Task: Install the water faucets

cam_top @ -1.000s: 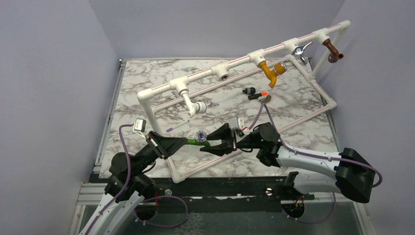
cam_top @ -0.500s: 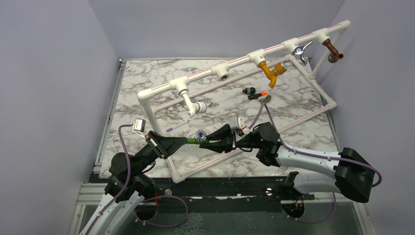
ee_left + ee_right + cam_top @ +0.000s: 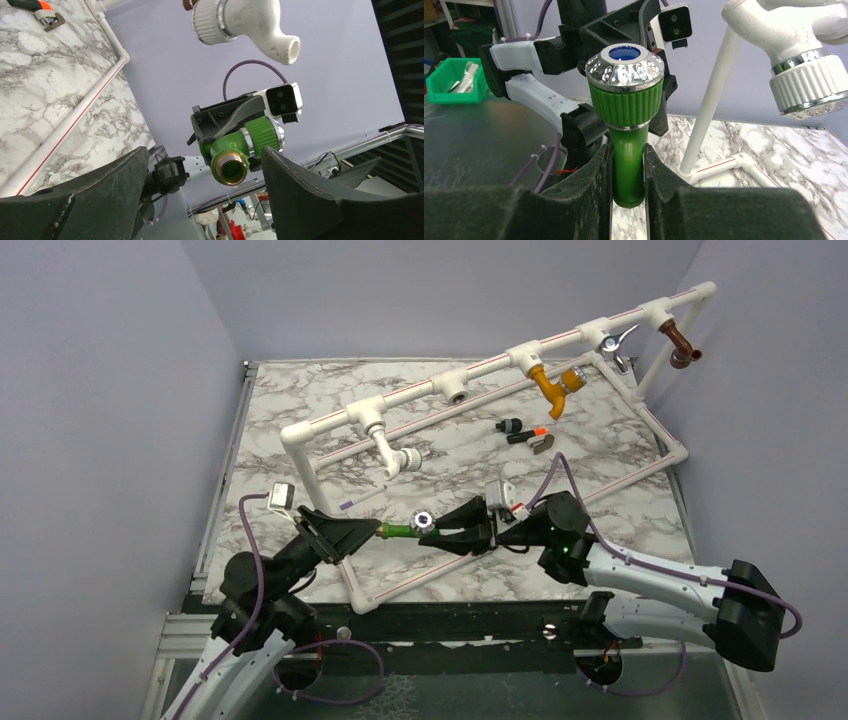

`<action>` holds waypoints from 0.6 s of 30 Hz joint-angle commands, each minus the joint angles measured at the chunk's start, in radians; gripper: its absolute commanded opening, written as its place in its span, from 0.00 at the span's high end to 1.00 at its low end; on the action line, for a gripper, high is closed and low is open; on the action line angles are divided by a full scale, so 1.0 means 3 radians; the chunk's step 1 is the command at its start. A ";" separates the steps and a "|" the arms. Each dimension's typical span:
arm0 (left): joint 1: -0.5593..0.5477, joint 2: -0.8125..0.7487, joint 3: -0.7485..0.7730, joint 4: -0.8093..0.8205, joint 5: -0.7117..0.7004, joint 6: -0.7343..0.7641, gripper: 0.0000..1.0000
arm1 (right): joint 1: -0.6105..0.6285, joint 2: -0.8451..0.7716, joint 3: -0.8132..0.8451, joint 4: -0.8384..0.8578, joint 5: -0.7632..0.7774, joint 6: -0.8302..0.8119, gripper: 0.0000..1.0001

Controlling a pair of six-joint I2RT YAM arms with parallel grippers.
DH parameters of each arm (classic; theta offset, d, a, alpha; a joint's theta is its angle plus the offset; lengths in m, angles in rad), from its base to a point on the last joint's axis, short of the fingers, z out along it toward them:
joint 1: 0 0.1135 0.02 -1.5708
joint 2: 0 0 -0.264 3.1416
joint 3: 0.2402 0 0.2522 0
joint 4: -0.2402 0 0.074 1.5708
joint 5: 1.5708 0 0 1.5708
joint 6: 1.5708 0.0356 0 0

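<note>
The green water faucet with its round silver knob hangs high above the marble table, near the front. My right gripper is shut on its spout; in the right wrist view the fingers clamp the green tube below the knob. My left gripper stands open at the faucet's threaded brass end, with a gap on both sides of the faucet. Its fingers touch nothing.
The white pipe frame with red stripes crosses the table. On it sit a white faucet, a yellow one, a chrome one and a brown one. One tee socket is bare. Small black and orange parts lie loose.
My left gripper has opened and let go of the faucet's threaded end. The right gripper closed on the spout and carried the faucet a little to the right.
</note>
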 commanded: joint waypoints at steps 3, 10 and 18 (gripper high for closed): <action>-0.0008 0.0008 0.0340 -0.0296 -0.0169 0.0267 0.15 | 0.0018 -0.0436 0.0135 -0.0766 0.0252 -0.0248 0.99; -0.0008 0.0169 0.0717 -0.0499 -0.0240 0.0772 0.14 | 0.0018 -0.0856 0.0397 -0.1926 0.0871 -0.0409 0.99; -0.0008 0.0734 0.1496 -0.0640 -0.0197 0.1669 0.14 | 0.0018 -0.1138 0.0663 -0.2816 0.1557 -0.0462 1.00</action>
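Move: In the right hand's fingers is the green faucet already; the empty pipe tee lies about 22 cm ahead of that hand, 3 cm to its right and 9 cm above. The white faucet hangs some 13 cm ahead, 7 cm left and 5 cm up, the orange faucet roughly 25 cm ahead, 22 cm right and 6 cm up. From the open left hand, the tee is some 22 cm ahead, 14 cm right and 9 cm above. Drawing the green faucet away from the open left fingers, the right hand goes about 5 cm right, then also some 3 cm forward towards the empty tee, keeping its grip while it turns about 20 degrees clockwise and its fingertips dip. The left hand, fingers still wide, backs off mostly upward by 6 to 7 cm, its fingertips tilting up. ##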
